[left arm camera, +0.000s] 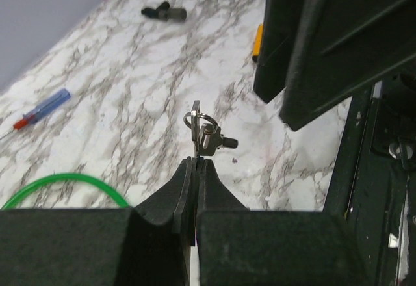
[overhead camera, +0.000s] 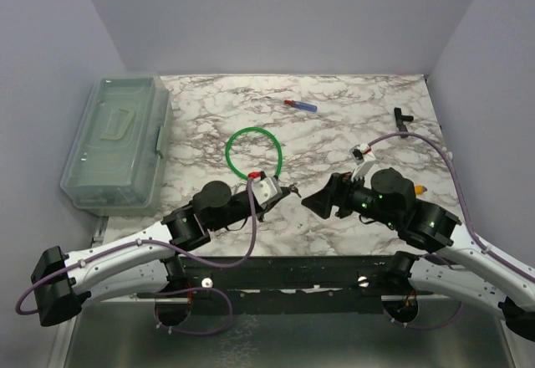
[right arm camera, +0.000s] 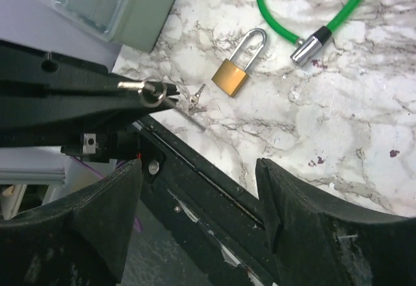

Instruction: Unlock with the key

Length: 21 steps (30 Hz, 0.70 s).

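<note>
My left gripper is shut on a small silver key, which sticks out edge-on past the fingertips. A ring carrying a second key hangs from it. Just right of it, my right gripper stands open and empty, facing the key ring over the table's near edge. A brass padlock with its shackle closed lies flat on the marble; I see it only in the right wrist view. It is apart from both grippers.
A green cable loop with a silver end lies mid-table. At the left stands a clear plastic box. A blue-and-red screwdriver and a black fitting lie at the back.
</note>
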### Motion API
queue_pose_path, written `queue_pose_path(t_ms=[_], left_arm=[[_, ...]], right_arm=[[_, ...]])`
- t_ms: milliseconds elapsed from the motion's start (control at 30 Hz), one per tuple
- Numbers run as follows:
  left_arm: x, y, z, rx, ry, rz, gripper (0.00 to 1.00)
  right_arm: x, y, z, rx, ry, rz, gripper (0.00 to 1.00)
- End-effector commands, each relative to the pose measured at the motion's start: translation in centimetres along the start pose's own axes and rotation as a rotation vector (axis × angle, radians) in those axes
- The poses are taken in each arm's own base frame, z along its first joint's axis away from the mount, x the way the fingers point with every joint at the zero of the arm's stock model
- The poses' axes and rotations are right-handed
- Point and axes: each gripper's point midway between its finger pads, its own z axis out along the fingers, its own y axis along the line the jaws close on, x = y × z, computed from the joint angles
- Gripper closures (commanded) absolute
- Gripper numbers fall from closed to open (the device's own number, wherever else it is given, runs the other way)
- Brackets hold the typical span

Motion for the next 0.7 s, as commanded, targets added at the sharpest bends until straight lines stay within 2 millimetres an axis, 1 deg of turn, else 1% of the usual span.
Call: queue_pose_path(t_ms=[0, 67, 167, 300, 433, 533, 600, 667], left_arm=[[4.6, -0.6, -2.5, 0.037, 0.367, -0.018, 1.00], [4.2, -1.7, -3.0, 0.088, 0.411, -0.066, 1.00], [3.4, -3.5, -3.9, 0.154, 0.458, -0.190, 1.00], [2.5, -5.0, -4.8, 0.161, 0.551, -0.377, 1.00], [3.4, -6.5, -5.7, 0.165, 0.726, -0.528, 1.00], [4.0, -7.8, -6.6, 0.175, 0.822, -0.635, 1.00], [3.7, -8.3, -7.1, 0.175, 0.856, -0.685, 1.00], [2.9, -8.7, -7.4, 0.185, 0.865, -0.718, 1.00]], right_arm=[[-1.2, 0.3, -0.7, -0.071, -0.095, -0.158, 0.23], [-1.4, 0.8, -0.9, -0.114, -0.118, -0.225, 0.24], [-1.0, 2.3, -1.0, -0.228, -0.117, -0.324, 0.24], [-0.5, 3.7, -1.0, -0.337, -0.136, -0.429, 0.24], [0.0, 4.5, -1.0, -0.430, -0.166, -0.532, 0.24], [0.8, 5.3, -0.8, -0.503, -0.156, -0.598, 0.25], [1.7, 5.6, -0.4, -0.548, -0.122, -0.630, 0.26], [2.4, 5.8, 0.0, -0.576, -0.090, -0.646, 0.27]])
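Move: My left hand already holds the key, gripped near one end. My open right fingers are some 6 cm to its right and 3 cm back, at about its height. The padlock is about 13 cm to the left hand's left, 9 cm ahead and 20 cm below. At that same depth, the cable connector lies 14 cm ahead and 3 cm left, the loose keys 18 cm left and level with it. From my right hand the held key is roughly 4 cm ahead and 4 cm left. Keeping the key pinched, I draw my left hand back about 7 cm and down 5 cm, tipping it so the fingers, level and pointing right at first, slant steeply down to the right. My right hand, fingers still wide open, shifts some 3 cm back and 3 cm left while it swings counter-clockwise and levels up, to face across towards the left hand. ##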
